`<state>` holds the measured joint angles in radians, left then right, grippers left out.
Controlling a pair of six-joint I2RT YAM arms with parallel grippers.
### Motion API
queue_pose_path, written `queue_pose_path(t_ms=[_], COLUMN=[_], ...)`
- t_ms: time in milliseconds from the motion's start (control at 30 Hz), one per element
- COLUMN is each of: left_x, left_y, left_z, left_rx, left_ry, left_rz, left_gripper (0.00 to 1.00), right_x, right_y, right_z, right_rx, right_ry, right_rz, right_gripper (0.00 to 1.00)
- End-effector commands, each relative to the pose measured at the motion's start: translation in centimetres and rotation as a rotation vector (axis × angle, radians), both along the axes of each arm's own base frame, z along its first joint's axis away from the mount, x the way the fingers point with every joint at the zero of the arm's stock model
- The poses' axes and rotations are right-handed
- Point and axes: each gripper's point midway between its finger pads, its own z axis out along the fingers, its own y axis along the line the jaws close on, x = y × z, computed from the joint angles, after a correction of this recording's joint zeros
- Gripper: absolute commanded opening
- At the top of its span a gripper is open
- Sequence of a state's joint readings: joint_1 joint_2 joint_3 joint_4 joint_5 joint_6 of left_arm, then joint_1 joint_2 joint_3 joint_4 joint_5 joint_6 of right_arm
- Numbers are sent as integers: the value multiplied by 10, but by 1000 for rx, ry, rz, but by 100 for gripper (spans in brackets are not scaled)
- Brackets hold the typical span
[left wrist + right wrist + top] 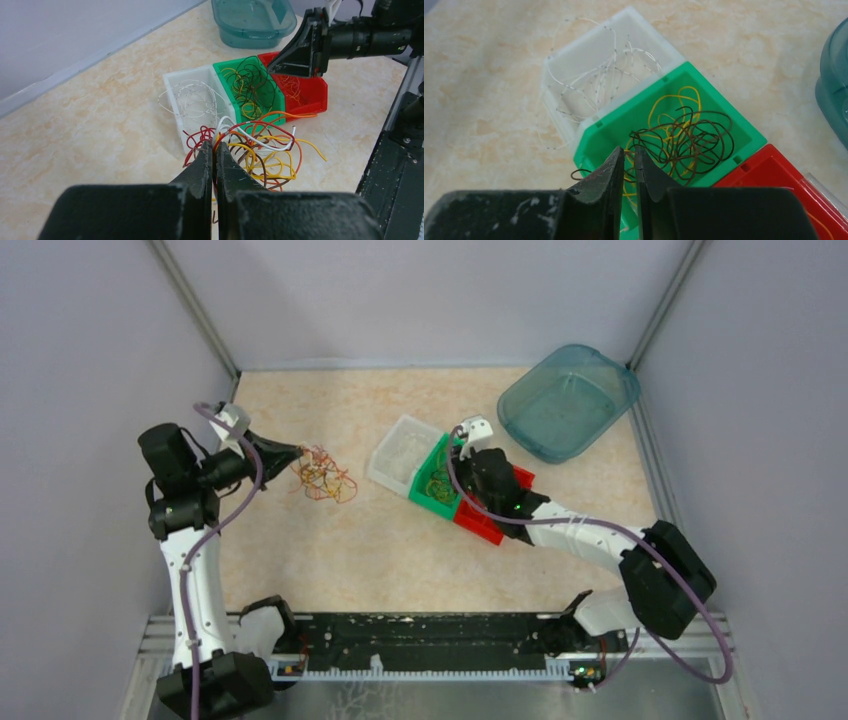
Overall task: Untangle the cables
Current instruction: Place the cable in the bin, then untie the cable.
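The loose cables (322, 475) hang in a tangle of red, orange, yellow, brown and white loops (265, 150) from my left gripper, above the table at left centre. My left gripper (293, 453) (215, 146) sits at the tangle's left edge, shut, with a red strand pinched at its tips. My right gripper (452, 452) (629, 150) hovers over the green bin (634, 107), its jaws a narrow slit apart with nothing between them. Brown and yellow cables (684, 140) rest in that bin, and one brown loop hangs over its left rim.
A white bin (395, 455) with thin white cables (599, 80) adjoins the green bin (420, 498); a red bin (480, 522) adjoins its other side. A teal tub (568, 400) stands at the back right. Grey walls enclose the table.
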<state>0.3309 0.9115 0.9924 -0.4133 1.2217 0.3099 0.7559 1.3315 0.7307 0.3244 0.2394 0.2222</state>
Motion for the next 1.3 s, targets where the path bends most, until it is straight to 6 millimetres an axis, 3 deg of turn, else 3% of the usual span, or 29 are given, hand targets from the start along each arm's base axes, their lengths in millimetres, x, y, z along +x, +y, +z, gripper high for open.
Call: queue_pose_path(t_ms=[0,67,133,333,433,533,700,767,900,1033,1267], left_x=[-4,-6,-8,-11,-14,-21,-32,-35,-42,-45,-47], left_y=[-7,-9,-11,-13,-16,-21,-27,-29,-32,-35,-37], left_z=[23,26,30,40,45,52,67,74,87,97,105], left_rx=[-39,-57,-66,-93,-116,-138,-179,-198,-235,-263,-288], left_ry=[-30,-19,-17,-4,13,21,38,51,72,74,89], left_rz=[-48,-57,-63,-74,-88,-133,-185,-188,-190,-187,-186], left_gripper=[0,0,0,0,0,0,0,0,0,0,0], right_x=[11,12,15,8,-11,-43,-93,-105,-125,-139,-139], right_y=[-6,-7,-8,-8,1,23,66,81,109,132,171], right_z=[-15,-14,3,100,145,171,165,156,157,163,165], right_rx=[-54,-86,-78,64,156,242,296,309,405,514,585], right_ry=[30,31,-6,-205,-305,-374,-403,-410,-430,-464,-466], right_rz=[-60,-57,-68,-21,87,287,584,639,713,773,826], right_gripper=[20,34,45,50,53,55,59,63,66,69,69])
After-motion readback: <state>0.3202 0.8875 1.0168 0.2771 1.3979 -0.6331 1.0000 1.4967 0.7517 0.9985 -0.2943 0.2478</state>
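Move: My right hand is over the green bin, fingers just parting at a brown cable; the bin's middle lies about 4 cm ahead and 10 cm below. The tangled bundle hangs some 21 cm to its left, 8 cm back and 8 cm higher. The white bin is about 7 cm ahead, 9 cm left, the red one 9 cm right, 1 cm back, both 10 cm down. From my left hand the bundle hangs 5 cm right, 2 cm back and 5 cm below. I dip my right hand about 4 cm towards the green bin while opening the fingers to let go of the brown cable, then climb steeply and swing left and back, about 16 cm left overall, turning left and sinking again to bring the open fingers up to the bundle's lower strands. My left hand keeps its pinch, raising the bundle about 9 cm, drawing slightly back and rolling. ##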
